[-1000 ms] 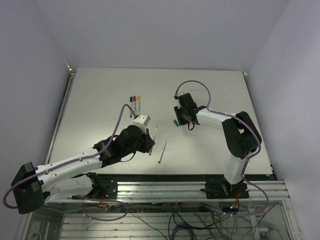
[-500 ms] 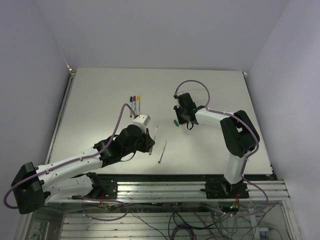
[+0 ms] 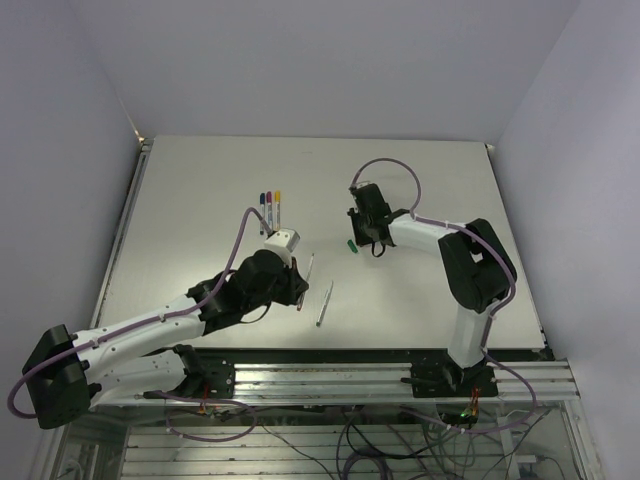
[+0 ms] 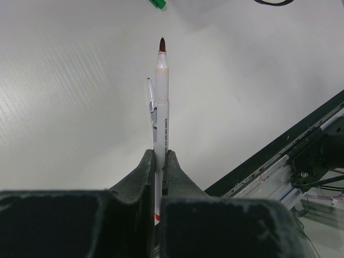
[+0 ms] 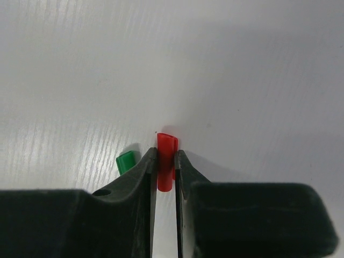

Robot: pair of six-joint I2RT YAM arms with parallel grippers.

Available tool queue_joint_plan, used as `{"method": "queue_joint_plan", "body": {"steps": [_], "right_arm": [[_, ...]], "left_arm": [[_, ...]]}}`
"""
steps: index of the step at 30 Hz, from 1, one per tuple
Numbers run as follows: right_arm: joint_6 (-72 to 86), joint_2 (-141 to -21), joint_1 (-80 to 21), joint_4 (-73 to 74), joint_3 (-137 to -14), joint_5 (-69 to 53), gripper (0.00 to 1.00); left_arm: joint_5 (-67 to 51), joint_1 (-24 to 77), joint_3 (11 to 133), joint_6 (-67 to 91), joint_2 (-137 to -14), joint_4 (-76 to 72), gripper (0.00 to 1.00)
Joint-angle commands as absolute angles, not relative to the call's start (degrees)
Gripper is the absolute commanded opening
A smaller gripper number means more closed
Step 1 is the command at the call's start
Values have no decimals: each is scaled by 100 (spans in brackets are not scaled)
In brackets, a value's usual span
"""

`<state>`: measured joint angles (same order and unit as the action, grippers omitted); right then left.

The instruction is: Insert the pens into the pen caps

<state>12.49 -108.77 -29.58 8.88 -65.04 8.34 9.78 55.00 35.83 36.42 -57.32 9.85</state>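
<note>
My left gripper point(image 4: 159, 156) is shut on a pale pen point(image 4: 161, 102) whose dark red tip points away from the wrist, held well above the table; in the top view the left gripper point(image 3: 298, 290) is at the near centre. Another pen point(image 3: 324, 303) lies on the table beside it. My right gripper point(image 5: 165, 153) has its jaws pressed on both sides of a red pen cap point(image 5: 166, 156) that rests on the table. A green pen cap point(image 5: 126, 161) lies just left of its left finger. From above, the right gripper point(image 3: 361, 238) hides the red cap, and the green cap point(image 3: 351, 245) shows beside it.
Three pens point(image 3: 270, 210) with blue, purple and orange caps fitted lie side by side at the far left centre. The metal rail point(image 3: 400, 375) runs along the table's near edge.
The right jaws have narrowed onto the red cap, and that gripper has shifted slightly away from the green cap, which now shows more. The left arm and its pen have not moved.
</note>
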Motion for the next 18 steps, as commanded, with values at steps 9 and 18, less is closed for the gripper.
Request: {"method": "queue_joint_plan", "body": {"steps": [9,18], "right_arm": [[1901,-8627,-2953,559,-6113,622,0],[2490,-6630,-3153,-578,-5052,195,0]], "left_arm": [[632,5463,3635,3391,-5904,-39,7],[-14,5462,3686,3406,-6364,-1483,7]]}}
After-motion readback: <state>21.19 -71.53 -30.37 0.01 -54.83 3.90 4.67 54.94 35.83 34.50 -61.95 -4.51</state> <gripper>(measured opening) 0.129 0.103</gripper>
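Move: The red cap is already pinched in the right gripper just above the table, with the green cap about 3 cm to that hand's left and 1 cm nearer the base. The uncapped red pen, held in the left gripper, lies some 18 cm back, 13 cm to the left and 15 cm above the right hand. From the left hand, the red cap is about 20 cm ahead, 14 cm to the right and 13 cm lower; the spare pen lies 5 cm ahead, 5 cm to the right and 14 cm below. Lift the right gripper with the red cap steeply off the table, about 23 cm, easing back a little late in the rise; tip its fingers up towards level and roll its left side up, each nearly 30 degrees. Keep both grips shut. Meanwhile start the left gripper, still pinching the red pen, to the right and up, about 5 cm, towards the cap, with a slight tilt. ##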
